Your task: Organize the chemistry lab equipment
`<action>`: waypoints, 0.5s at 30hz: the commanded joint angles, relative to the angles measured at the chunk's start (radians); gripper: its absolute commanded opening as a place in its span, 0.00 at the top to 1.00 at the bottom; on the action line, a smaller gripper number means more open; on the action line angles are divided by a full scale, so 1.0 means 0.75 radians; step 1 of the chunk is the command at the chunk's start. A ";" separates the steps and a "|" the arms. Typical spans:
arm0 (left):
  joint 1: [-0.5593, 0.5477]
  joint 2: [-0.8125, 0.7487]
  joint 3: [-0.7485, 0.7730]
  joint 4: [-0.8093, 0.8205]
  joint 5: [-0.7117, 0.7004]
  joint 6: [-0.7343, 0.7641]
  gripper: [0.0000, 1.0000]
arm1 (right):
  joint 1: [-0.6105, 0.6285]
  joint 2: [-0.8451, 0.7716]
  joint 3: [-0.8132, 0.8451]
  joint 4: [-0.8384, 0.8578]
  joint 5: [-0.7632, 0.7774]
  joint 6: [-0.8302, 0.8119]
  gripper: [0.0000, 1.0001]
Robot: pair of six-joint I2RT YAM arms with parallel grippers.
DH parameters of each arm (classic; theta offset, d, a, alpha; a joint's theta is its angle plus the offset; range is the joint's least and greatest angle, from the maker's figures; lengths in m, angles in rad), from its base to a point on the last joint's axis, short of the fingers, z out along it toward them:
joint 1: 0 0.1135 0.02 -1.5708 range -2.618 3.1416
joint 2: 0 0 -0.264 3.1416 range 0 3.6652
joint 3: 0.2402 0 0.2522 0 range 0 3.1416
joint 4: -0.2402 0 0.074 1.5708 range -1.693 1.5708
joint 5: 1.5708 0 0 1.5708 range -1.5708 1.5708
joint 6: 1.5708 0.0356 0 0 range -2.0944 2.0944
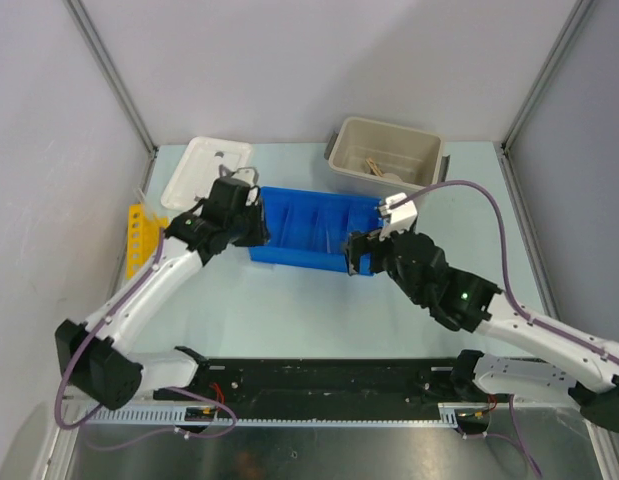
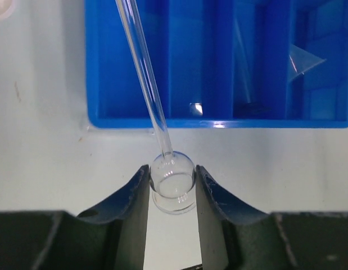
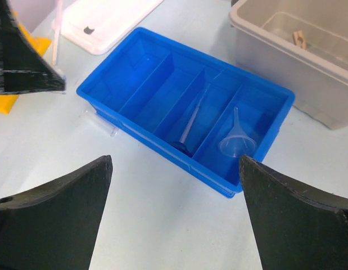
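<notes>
My left gripper (image 2: 172, 175) is shut on the round bulb of a clear glass tube (image 2: 172, 181), just outside the near wall of the blue divided tray (image 2: 218, 122). Its long stem (image 2: 144, 67) slants up over the tray's left compartment. In the top view the left gripper (image 1: 252, 215) is at the tray's left end. My right gripper (image 3: 176, 163) is open wide with nothing between its fingers, over the table by the tray's near right corner (image 1: 357, 250). A clear funnel (image 3: 236, 142) lies in the tray's end compartment, and a thin dropper with a dark bulb (image 3: 189, 128) lies in the one beside it.
A beige tub (image 1: 384, 150) with a wooden piece (image 3: 300, 39) inside stands behind the tray. Its white lid (image 1: 204, 170) lies at the back left. A yellow rack (image 1: 139, 235) lies by the left wall. Grey walls close in both sides.
</notes>
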 commanded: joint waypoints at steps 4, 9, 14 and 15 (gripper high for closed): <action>-0.008 0.295 0.227 0.088 0.229 0.392 0.69 | 0.001 -0.200 -0.032 -0.042 0.113 0.044 0.01; -0.009 0.454 0.320 0.088 0.254 0.505 0.68 | 0.002 -0.271 -0.034 -0.073 0.129 0.044 0.01; -0.009 0.540 0.379 0.089 0.295 0.577 0.67 | 0.001 -0.300 -0.037 -0.086 0.139 0.049 0.01; -0.010 0.554 0.385 0.089 0.302 0.584 0.67 | 0.001 -0.302 -0.039 -0.083 0.139 0.048 0.01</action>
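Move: My left hand holds the long-necked glass flask by its bulb. The left compartments of the blue box lie about 12 cm ahead, 4 cm right and some 13 cm below it. A small glass tube lies on the table about 5 cm ahead and 1 cm left. Inside the box, the dark-ended cylinder is 11 cm ahead and 13 cm right. From my empty right hand those compartments are roughly 18 cm ahead, 14 cm left and 17 cm down. Keeping the flask's bulb pinched, I swing my left hand about 6 cm forward and 5 cm right, over the blue box's left side, and soon let it sink some 4.5 cm as well, turning it about 20 degrees clockwise so the neck swings rightward. My right hand, still wide open, draws off about 5 cm to the right and 4 cm up, clearing the way. ##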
